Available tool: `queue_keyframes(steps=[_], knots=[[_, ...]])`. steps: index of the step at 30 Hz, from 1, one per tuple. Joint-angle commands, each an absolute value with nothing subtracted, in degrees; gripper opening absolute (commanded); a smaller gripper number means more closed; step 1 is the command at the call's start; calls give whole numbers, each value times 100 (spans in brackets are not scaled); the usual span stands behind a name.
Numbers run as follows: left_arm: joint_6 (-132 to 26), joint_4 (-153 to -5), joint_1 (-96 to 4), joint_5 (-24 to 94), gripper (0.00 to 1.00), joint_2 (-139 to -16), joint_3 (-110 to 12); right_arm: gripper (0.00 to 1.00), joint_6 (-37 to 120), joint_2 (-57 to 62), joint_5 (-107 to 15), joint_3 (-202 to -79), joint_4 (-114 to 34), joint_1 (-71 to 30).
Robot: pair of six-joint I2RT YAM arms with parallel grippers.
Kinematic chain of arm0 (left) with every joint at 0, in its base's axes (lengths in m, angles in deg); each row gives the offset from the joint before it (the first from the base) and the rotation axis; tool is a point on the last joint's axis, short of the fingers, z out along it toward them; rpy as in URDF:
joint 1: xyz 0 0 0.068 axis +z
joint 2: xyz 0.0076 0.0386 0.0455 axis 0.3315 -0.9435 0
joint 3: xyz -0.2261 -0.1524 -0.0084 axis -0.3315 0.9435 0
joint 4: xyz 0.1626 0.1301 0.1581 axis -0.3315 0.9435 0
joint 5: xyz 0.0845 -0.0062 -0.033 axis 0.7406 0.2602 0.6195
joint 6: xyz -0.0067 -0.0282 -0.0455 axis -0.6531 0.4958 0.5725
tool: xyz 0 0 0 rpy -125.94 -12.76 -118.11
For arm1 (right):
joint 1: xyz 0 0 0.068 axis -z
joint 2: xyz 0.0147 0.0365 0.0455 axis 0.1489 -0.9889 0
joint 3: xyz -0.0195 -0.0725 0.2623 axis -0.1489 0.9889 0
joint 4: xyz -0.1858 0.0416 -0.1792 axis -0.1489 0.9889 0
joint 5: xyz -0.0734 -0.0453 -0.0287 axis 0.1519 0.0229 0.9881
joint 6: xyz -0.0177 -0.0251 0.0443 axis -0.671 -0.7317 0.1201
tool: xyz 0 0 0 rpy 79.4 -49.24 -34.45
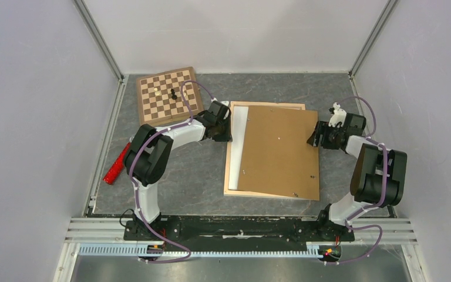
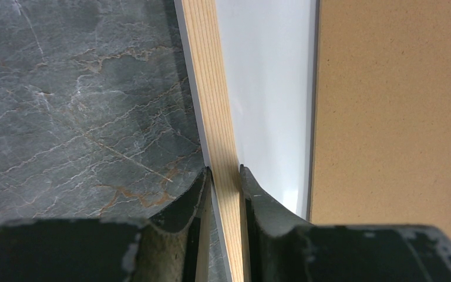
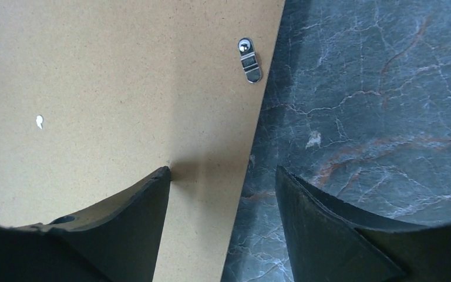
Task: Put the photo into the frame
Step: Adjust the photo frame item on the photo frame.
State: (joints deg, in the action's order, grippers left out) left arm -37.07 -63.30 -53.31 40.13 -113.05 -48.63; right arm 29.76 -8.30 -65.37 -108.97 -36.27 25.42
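Observation:
The frame (image 1: 229, 170) lies flat mid-table, its light wooden bars showing at the left and far sides. Inside it a white strip shows, the photo's (image 1: 240, 138) plain back. A brown backing board (image 1: 279, 150) lies askew over most of the photo. My left gripper (image 1: 226, 127) is shut on the frame's left bar (image 2: 218, 111), one finger on each side; beside the bar are the white photo back (image 2: 267, 88) and the board (image 2: 393, 117). My right gripper (image 1: 317, 136) is open astride the board's right edge (image 3: 123, 76), one finger over the board, the other over the table.
A checkered chessboard (image 1: 169, 97) with a few pieces sits at the far left. A red object (image 1: 116, 164) lies by the left rail. A small metal clip (image 3: 249, 59) is fixed near the board's right edge. Enclosure walls close both sides.

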Motion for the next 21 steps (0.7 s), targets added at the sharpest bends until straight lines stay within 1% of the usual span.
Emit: queue_keyframes(steps=[1,4,11,21], knots=[[-3895,-6395,-5417,3843,2,-11341,-4999,65,3138,-937,-6926,-10847,-3895,2618],[-3900,-6395,-5417,3836,2,-11352,-5000,58,3192,-967,-7072,-10850,-3911,2609],[-3896,-6395,-5416,3843,2,-11360,-5001,49,3293,-961,-7224,-10793,-3953,2549],[-3859,-6397,-5416,3816,2,-11380,-4981,42,3374,-691,-6858,-10807,-4155,2165]])
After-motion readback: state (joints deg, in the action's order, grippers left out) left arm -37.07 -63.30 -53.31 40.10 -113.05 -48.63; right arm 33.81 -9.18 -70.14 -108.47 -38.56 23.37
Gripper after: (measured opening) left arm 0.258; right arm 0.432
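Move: My right hand straddles the right edge of the brown backing board, whose middle lies about 13 cm to the left, 4 cm back and a centimetre lower. The frame's middle is some 17 cm left and 2 cm back, and a metal clip on the board sits roughly 9 cm straight ahead. From my left hand, already on the frame's left rail, the board's middle is about 18 cm right and 5 cm back. I push the backing board left across the frame with my right hand, travelling about 3 cm, mostly late on, while the fingers close part-way and the hand rolls some 5 degrees, left side rising. The outer finger comes in from over the table against the board's right edge; the inner one stays over its face. My left hand keeps its still grip on the frame's left rail. ##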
